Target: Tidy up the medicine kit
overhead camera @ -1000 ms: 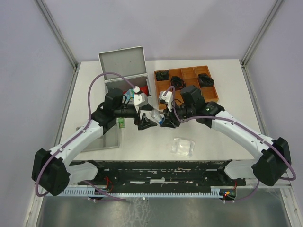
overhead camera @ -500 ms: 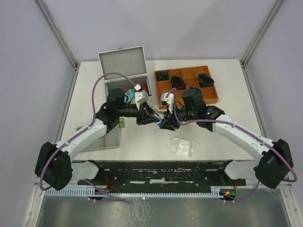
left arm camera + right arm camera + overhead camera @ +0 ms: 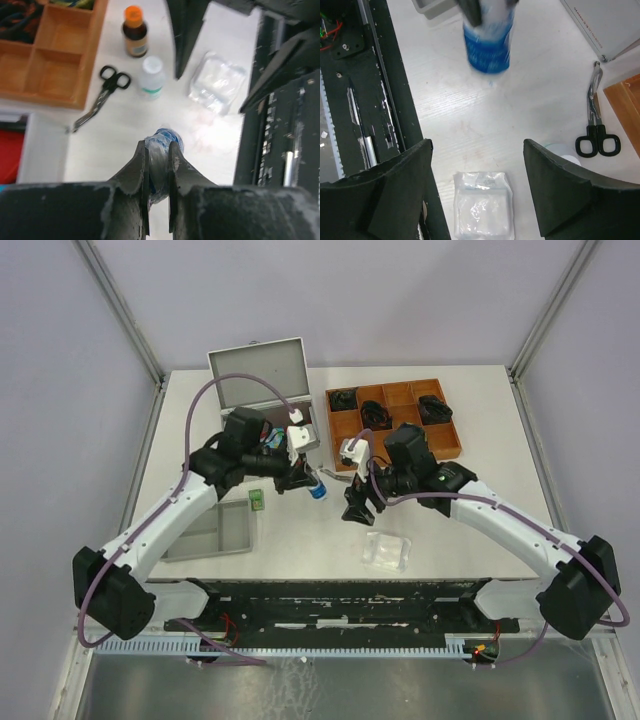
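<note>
The medicine kit (image 3: 258, 372) stands open at the back left, lid upright, and its corner (image 3: 607, 25) shows in the right wrist view. My left gripper (image 3: 308, 483) (image 3: 157, 147) is shut on a blue roll in clear wrap (image 3: 317, 491) (image 3: 164, 141) (image 3: 489, 42), held well above the table in front of the kit. My right gripper (image 3: 356, 506) (image 3: 477, 145) is open with nothing between its fingers, a little to the right of the roll, over a clear plastic packet (image 3: 482, 202).
Black scissors (image 3: 102, 95) (image 3: 595, 125), a white bottle (image 3: 151, 75) and a brown bottle with an orange cap (image 3: 135, 35) lie near the wooden compartment tray (image 3: 448, 438). The clear packet (image 3: 387, 550) lies near the front. A grey tray (image 3: 205, 530) and a small green item (image 3: 257, 500) sit left.
The right gripper has opened, let go of the roll and drawn back toward the front right. The left gripper has shut on the roll and carried it left.
</note>
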{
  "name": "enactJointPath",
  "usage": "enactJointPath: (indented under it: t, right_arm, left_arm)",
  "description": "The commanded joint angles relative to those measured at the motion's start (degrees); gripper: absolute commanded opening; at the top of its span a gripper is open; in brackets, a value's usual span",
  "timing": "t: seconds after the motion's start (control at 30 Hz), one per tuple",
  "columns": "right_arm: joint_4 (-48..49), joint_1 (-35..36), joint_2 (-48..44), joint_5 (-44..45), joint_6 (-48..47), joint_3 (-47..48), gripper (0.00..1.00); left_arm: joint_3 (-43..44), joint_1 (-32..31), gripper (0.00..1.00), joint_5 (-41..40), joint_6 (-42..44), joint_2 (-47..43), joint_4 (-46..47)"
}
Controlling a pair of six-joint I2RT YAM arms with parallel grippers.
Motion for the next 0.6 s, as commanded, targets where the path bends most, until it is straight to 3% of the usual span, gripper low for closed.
enactJointPath:
  t: [0.0, 0.33, 0.57]
  right_arm:
    - [-3.2, 0.2, -3.1, 2.3, -4.6, 2.9, 0.82]
    - [-4.3, -0.9, -5.1, 5.4, -6.7, 2.2, 0.82]
    - [-4.9, -1.3, -4.4, 5.4, -7.0, 2.3, 0.82]
  left_arm:
    - [9.9, 2.2, 0.03, -15.6, 14.6, 3.2, -24.3]
    - [11.8, 15.3, 0.03, -23.5, 21.5, 7.5, -46.6]
    - [7.6, 18.8, 0.04, -25.0, 23.4, 12.1, -49.3]
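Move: My left hand still holds the blue-and-white bottle. The nearer-to-centre compartment of the grey tray is about 20 cm to its left, some 2 cm back and roughly 19 cm below. The green packet lies about 14 cm left and 7 cm ahead, and the open case about 10 cm left and 21 cm ahead. From my right hand, empty and open, that compartment is some 30 cm left, 4 cm ahead and 16 cm lower. I carry the bottle left in my left hand about 18 cm, bowing slightly forward at first, then sinking some 9 cm towards the grey tray's nearer-to-centre compartment. On the way I swing my fingers about 45 degrees, from pointing right to mostly down, and keep them shut on the bottle. My open right hand eases a few centimetres to the right, away from it. ##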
